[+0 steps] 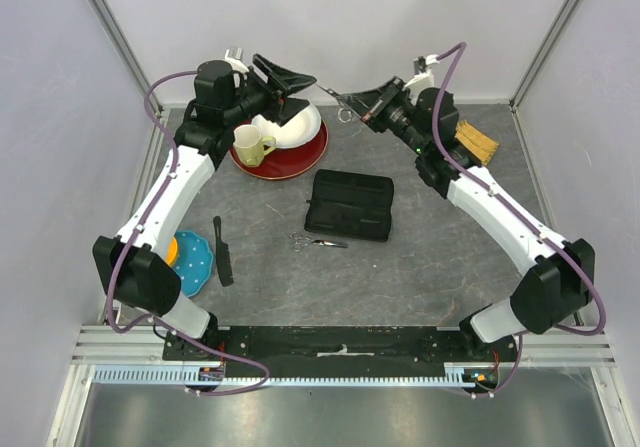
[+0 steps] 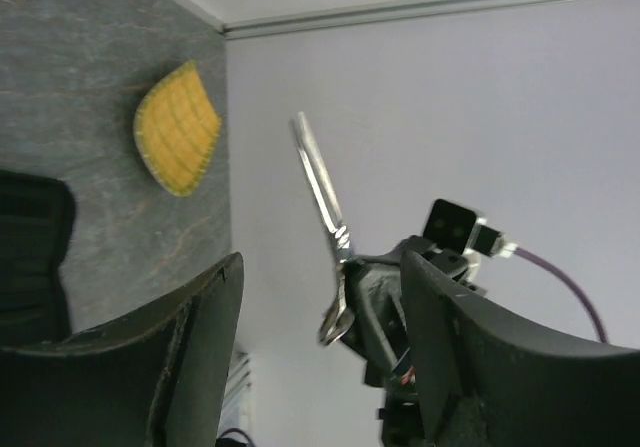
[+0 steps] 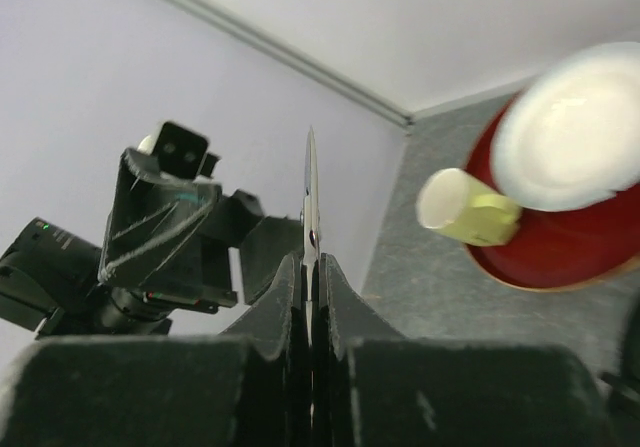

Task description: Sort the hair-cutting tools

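Note:
A pair of silver scissors (image 3: 310,192) is held up in the air at the back of the table, with my right gripper (image 3: 310,267) shut on it. The top view shows these scissors (image 1: 341,104) sticking out of the right gripper (image 1: 356,101) towards my left gripper (image 1: 287,75). The left gripper (image 2: 322,267) stands open beside the blades (image 2: 322,192), apart from them. A second pair of scissors (image 1: 318,242) lies on the table in front of the black case (image 1: 350,205). A black comb (image 1: 222,252) lies at the left.
A red plate (image 1: 290,162) at the back left bears a white bowl (image 1: 300,132) and a yellow mug (image 1: 250,145). A blue dish (image 1: 195,262) sits by the left arm. A yellow cloth (image 1: 476,143) lies at the back right.

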You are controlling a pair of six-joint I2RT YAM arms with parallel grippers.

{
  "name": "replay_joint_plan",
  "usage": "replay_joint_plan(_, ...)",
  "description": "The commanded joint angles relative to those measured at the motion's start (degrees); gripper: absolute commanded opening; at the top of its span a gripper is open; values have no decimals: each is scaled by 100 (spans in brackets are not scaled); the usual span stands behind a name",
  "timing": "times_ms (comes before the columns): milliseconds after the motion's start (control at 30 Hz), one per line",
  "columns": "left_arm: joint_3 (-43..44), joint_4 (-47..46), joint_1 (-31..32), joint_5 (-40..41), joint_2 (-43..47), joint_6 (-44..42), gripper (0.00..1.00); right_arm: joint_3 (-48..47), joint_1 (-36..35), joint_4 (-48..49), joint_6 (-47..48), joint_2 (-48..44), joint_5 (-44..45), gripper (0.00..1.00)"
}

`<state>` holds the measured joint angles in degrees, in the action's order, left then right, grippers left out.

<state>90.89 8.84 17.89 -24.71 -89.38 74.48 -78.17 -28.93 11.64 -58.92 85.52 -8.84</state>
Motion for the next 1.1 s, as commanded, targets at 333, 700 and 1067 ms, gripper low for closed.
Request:
replay_joint_plan(333, -1530, 1040, 65, -1546, -606, -3508, 63, 1848, 906, -2427, 1697, -1845, -1303, 0)
replay_joint_plan(700, -2005, 1849, 531, -1545, -1537, -4547, 50, 3360, 933, -2930, 1857, -2276, -1665, 0)
replay_joint_plan(1067, -2321, 2051, 602, -966, -1951, -4688, 46, 3976, 959, -3185, 2051, -2267, -1366, 0)
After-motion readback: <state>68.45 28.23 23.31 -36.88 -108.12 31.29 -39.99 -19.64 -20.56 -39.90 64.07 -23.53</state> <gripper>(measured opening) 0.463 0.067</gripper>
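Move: The open black case lies some 40 cm below both hands. Its middle is about 8 cm back and 9 cm right of the empty left hand, and roughly 6 cm back, with no sideways offset, from the right hand, which holds scissors. The scissors on the table lie about 16 cm back and 2 cm right of the left hand, and 14 cm back and 7 cm left of the right. The red plate is about 5 cm ahead and 5 cm left of the left hand. The left hand leaves the scissors to the right hand and drops about 35 cm, drawing back some 12 cm to just above the case's near left corner, its fingers tipping steeply down and turning clockwise while they narrow to about half open, with no touch to be seen. The right hand keeps its pinch on the scissors, swings right first, then comes down nearly 28 cm and back 16 cm to the case's near right corner, fingers tipping down some 45 degrees so the blades point left and down towards the near edge. ##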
